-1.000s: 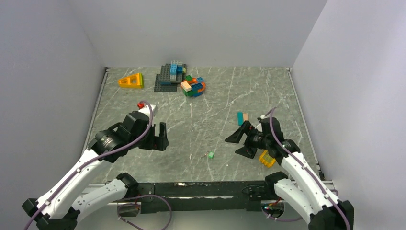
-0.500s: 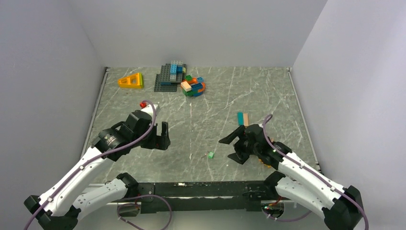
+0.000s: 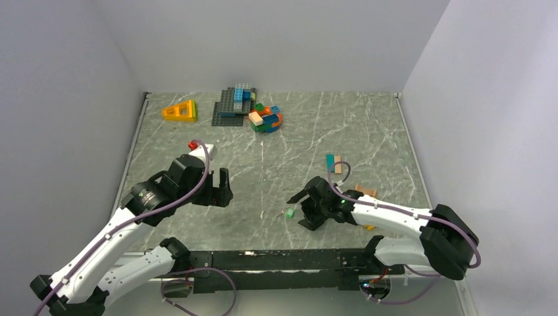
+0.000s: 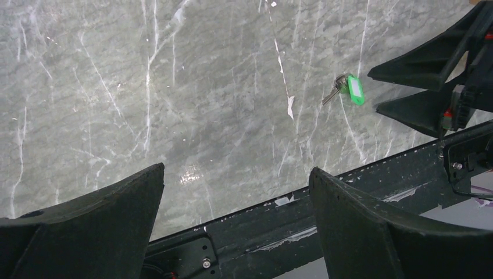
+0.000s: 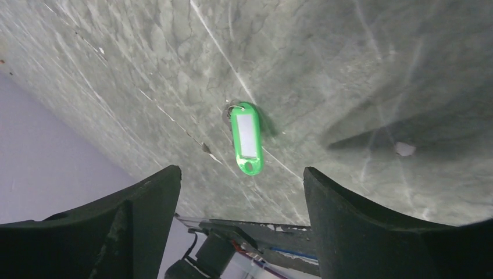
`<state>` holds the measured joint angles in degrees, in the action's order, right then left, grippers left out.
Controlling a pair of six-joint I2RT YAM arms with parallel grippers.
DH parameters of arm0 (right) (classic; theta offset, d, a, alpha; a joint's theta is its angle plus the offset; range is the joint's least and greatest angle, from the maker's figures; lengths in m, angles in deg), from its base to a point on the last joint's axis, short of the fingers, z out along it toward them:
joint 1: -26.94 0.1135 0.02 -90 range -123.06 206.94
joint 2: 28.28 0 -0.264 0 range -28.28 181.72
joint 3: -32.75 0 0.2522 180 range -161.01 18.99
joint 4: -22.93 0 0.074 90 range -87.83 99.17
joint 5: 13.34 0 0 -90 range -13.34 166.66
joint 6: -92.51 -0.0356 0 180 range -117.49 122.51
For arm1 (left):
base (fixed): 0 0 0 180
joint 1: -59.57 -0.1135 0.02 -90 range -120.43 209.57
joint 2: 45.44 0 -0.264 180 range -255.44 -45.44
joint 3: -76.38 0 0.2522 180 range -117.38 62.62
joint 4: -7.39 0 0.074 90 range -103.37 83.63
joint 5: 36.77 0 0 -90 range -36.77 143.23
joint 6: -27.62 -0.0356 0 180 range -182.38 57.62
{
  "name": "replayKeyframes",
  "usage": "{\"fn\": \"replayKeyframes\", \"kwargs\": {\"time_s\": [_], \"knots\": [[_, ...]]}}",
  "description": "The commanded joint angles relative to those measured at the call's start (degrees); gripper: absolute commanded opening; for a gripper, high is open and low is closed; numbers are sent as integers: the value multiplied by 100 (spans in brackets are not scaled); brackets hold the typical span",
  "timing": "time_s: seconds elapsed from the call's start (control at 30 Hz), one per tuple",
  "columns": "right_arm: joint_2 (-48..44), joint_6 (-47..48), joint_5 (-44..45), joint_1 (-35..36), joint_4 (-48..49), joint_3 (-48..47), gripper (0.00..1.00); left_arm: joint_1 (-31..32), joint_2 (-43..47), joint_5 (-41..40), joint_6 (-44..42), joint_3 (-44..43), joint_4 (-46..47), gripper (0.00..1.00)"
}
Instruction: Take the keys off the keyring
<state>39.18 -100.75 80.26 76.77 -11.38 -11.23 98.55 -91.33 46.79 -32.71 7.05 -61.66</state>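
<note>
The keyring shows as a small green tag (image 3: pixel 289 212) lying flat on the marble table near the front edge. In the right wrist view the green tag (image 5: pixel 247 136) has a white label, with a metal ring (image 5: pixel 232 110) at its far end. A silver key (image 4: pixel 333 95) lies beside the tag (image 4: pixel 354 90) in the left wrist view. My right gripper (image 3: pixel 300 210) is just right of the tag, open, its fingers either side of the tag's line and apart from it. My left gripper (image 3: pixel 225 187) hangs open and empty further left.
Toy bricks lie at the back: a yellow wedge (image 3: pixel 179 110), a grey baseplate stack (image 3: pixel 233 105) and a coloured pile (image 3: pixel 266 118). A teal and a tan brick (image 3: pixel 333 161) sit behind my right arm. The black front rail (image 3: pixel 276 258) runs close below the tag.
My right arm has swung left across the table to the green tag, its jaws narrowing a little. The left arm has barely moved.
</note>
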Motion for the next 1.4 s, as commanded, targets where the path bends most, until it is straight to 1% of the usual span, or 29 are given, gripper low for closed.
{"fn": "replayKeyframes", "kwargs": {"time_s": [0.0,0.13,0.2,0.33,0.67,0.7,0.83,1.1,1.23,1.37], "knots": [[417,-413,92,151,796,-199,79,22,188,-172,67,30,68,98],[792,-499,89,232,1010,-330,72,22,266,-170,14,79,-13,98],[939,-501,95,260,964,-412,69,22,296,-187,-27,101,-39,98],[1103,-551,86,270,1080,-388,59,22,350,-236,-111,119,-94,98],[968,-488,183,287,631,-499,39,23,192,-215,-359,118,9,98],[929,-478,197,291,541,-501,35,22,167,-202,-377,119,44,98],[867,-416,188,291,314,-514,27,23,54,-142,-418,117,180,98],[685,-387,191,283,96,-438,6,22,-77,-69,-453,120,307,98],[518,-360,264,251,126,-328,0,22,-111,-44,-437,119,342,98],[376,-189,274,185,16,-413,0,22,-138,-11,-425,59,345,98]]}}
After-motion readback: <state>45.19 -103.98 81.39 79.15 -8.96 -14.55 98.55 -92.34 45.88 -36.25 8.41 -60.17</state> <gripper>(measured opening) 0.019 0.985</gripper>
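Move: The green key tag lies about 3 cm to the right hand's left, 1 cm farther out and 3 cm below its wide-open fingers; the ring and keys are some 3 cm farther left than the tag. A small white chip sits roughly 4 cm to this hand's right and 5 cm nearer the base. From the raised left hand the tag is about 20 cm to the right, level with it in reach and 18 cm below. The right fingertips pinch the green tag: the hand first slides left about 3 cm over the tag, sinking nearly 2 cm and edging forward. The fingers close right down from wide open as the hand eases back about 1 cm to its right, then it rises some 1.5 cm with the tag gripped. The wrist barely turns. ##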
